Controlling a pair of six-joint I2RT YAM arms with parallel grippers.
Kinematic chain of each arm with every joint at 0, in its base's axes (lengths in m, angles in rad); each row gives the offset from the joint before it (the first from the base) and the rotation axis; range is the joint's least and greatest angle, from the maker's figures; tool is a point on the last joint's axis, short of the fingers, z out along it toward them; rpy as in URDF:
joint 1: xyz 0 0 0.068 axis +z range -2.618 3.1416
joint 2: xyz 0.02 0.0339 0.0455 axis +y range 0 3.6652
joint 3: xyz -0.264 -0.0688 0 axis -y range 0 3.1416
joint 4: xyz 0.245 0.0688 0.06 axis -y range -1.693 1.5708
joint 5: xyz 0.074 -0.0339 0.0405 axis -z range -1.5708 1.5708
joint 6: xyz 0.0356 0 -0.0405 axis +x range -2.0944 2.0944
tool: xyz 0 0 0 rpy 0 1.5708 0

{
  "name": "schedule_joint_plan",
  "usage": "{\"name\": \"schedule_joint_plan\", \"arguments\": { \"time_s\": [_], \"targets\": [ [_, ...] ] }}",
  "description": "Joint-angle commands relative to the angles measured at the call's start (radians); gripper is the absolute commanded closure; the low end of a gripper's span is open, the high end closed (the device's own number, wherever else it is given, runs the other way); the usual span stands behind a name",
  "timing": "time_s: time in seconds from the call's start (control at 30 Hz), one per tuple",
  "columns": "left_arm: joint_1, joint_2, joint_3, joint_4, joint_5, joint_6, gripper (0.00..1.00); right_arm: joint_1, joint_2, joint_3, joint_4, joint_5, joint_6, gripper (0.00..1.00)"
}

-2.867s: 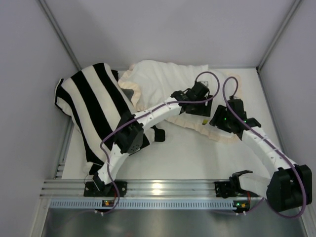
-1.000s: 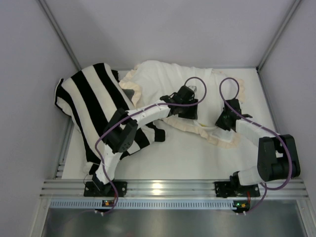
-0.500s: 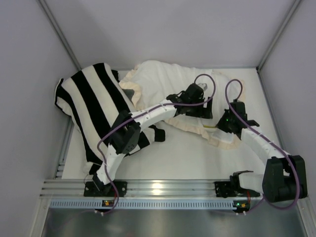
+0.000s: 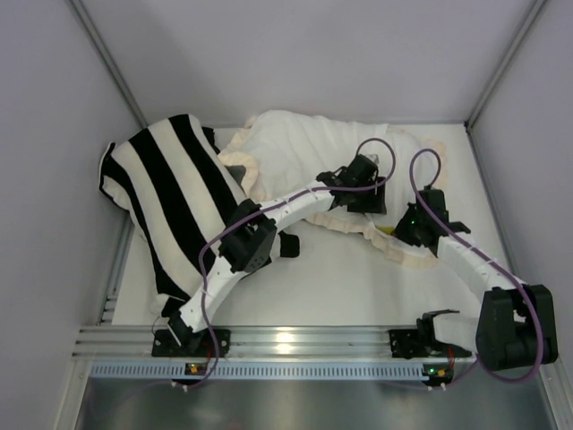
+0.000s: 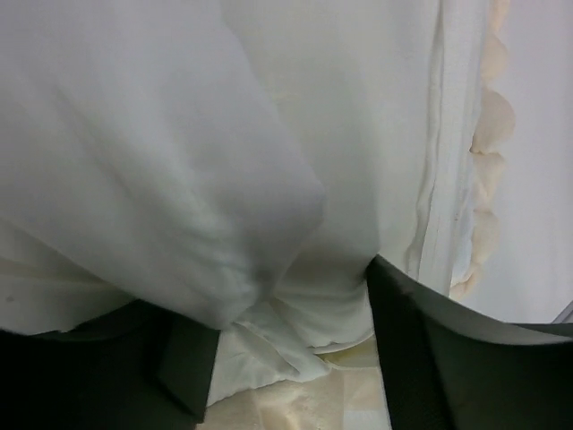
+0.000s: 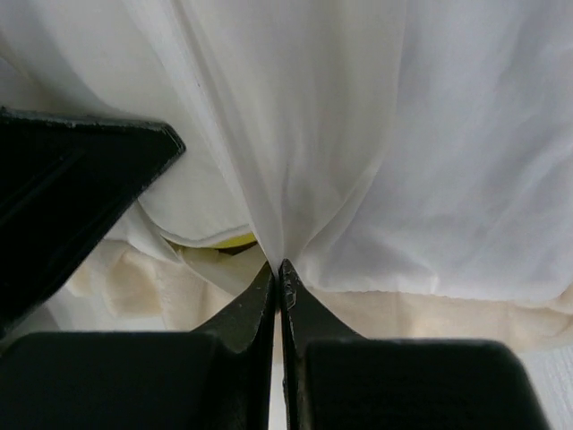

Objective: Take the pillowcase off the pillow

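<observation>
The pillowcase (image 4: 286,148) lies cream-white side up at the back middle of the table, its ruffled frill (image 4: 394,253) trailing toward me. Only a yellow sliver of the pillow (image 4: 386,231) shows at the case's near edge, also visible in the right wrist view (image 6: 224,240). My left gripper (image 4: 363,190) rests at the case's near edge; its jaws (image 5: 286,313) stand open with a smooth white bulge of fabric between them. My right gripper (image 4: 410,228) sits at the frilled near edge, toward the right, and its jaws (image 6: 279,266) are shut on a pinch of the pillowcase (image 6: 358,134), drawn into taut folds.
A black-and-white striped cushion (image 4: 170,188) fills the left side, under my left arm. Grey walls close in the table at the left, back and right. The metal rail (image 4: 286,340) with the arm bases runs along the near edge.
My left gripper has partly closed and moved down over the pillowcase. The right gripper closed on the fabric while that arm's elbow swung outward.
</observation>
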Motion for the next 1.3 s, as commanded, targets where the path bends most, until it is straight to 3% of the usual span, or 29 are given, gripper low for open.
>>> {"name": "schedule_joint_plan", "arguments": {
  "time_s": [0.0, 0.17, 0.43, 0.73, 0.83, 1.03, 1.1, 1.13, 1.27],
  "targets": [
    [-0.003, 0.122, 0.031, -0.006, -0.029, -0.025, 0.44, -0.021, -0.016, -0.016, -0.040, 0.017, 0.010, 1.00],
    [-0.003, 0.162, 0.055, -0.004, -0.036, -0.037, 1.00, -0.031, -0.007, -0.021, -0.042, 0.050, 0.009, 1.00],
    [0.032, -0.006, -0.006, 0.019, -0.035, -0.013, 1.00, -0.087, 0.013, -0.010, -0.057, 0.089, -0.013, 1.00],
    [0.058, -0.343, -0.283, 0.059, -0.046, 0.024, 1.00, -0.165, 0.086, 0.054, -0.037, 0.058, -0.036, 1.00],
    [0.058, -0.427, -0.342, 0.066, -0.024, 0.024, 1.00, -0.165, 0.120, 0.039, 0.007, 0.026, -0.034, 1.00],
    [0.058, -0.502, -0.386, 0.082, 0.000, 0.038, 1.00, -0.130, 0.076, -0.016, 0.133, -0.216, -0.080, 1.00],
    [0.058, -0.501, -0.392, 0.082, -0.001, 0.041, 1.00, -0.081, -0.004, -0.018, 0.092, -0.241, -0.085, 0.86],
    [0.058, -0.493, -0.394, 0.082, 0.006, 0.041, 1.00, -0.073, -0.098, -0.010, 0.057, -0.238, -0.085, 0.62],
    [0.057, -0.469, -0.386, 0.094, 0.030, 0.028, 1.00, -0.064, -0.251, 0.137, -0.135, -0.215, -0.109, 0.43]
  ]
}}
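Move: The pillowcase fold that the left hand is closing on lies almost between its open fingers, about 1 cm ahead, 1 cm right and 2 cm below. The yellow strip in the opening is some 4 cm back and 4 cm right of that hand, with the ruffled edge about 4 cm straight back. The right hand already pinches the hem at its fingertips; from it the yellow strip lies 3 cm left, and the ruffled corner 6 cm back and 3 cm right. The left hand dips a centimetre or so forward and to its right and closes its fingers on the white fold beside the opening, then, keeping the pinch, lifts it some 10 cm while drawing it about 9 cm left and 4 cm back, away from the right hand. Meanwhile the right hand, still shut on the hem, drags it about 5 cm to the right, sinks some 2 cm, swings back left by about as much as it went and at the end opens its fingers about halfway, letting go of the hem as it rises quickly clear. ##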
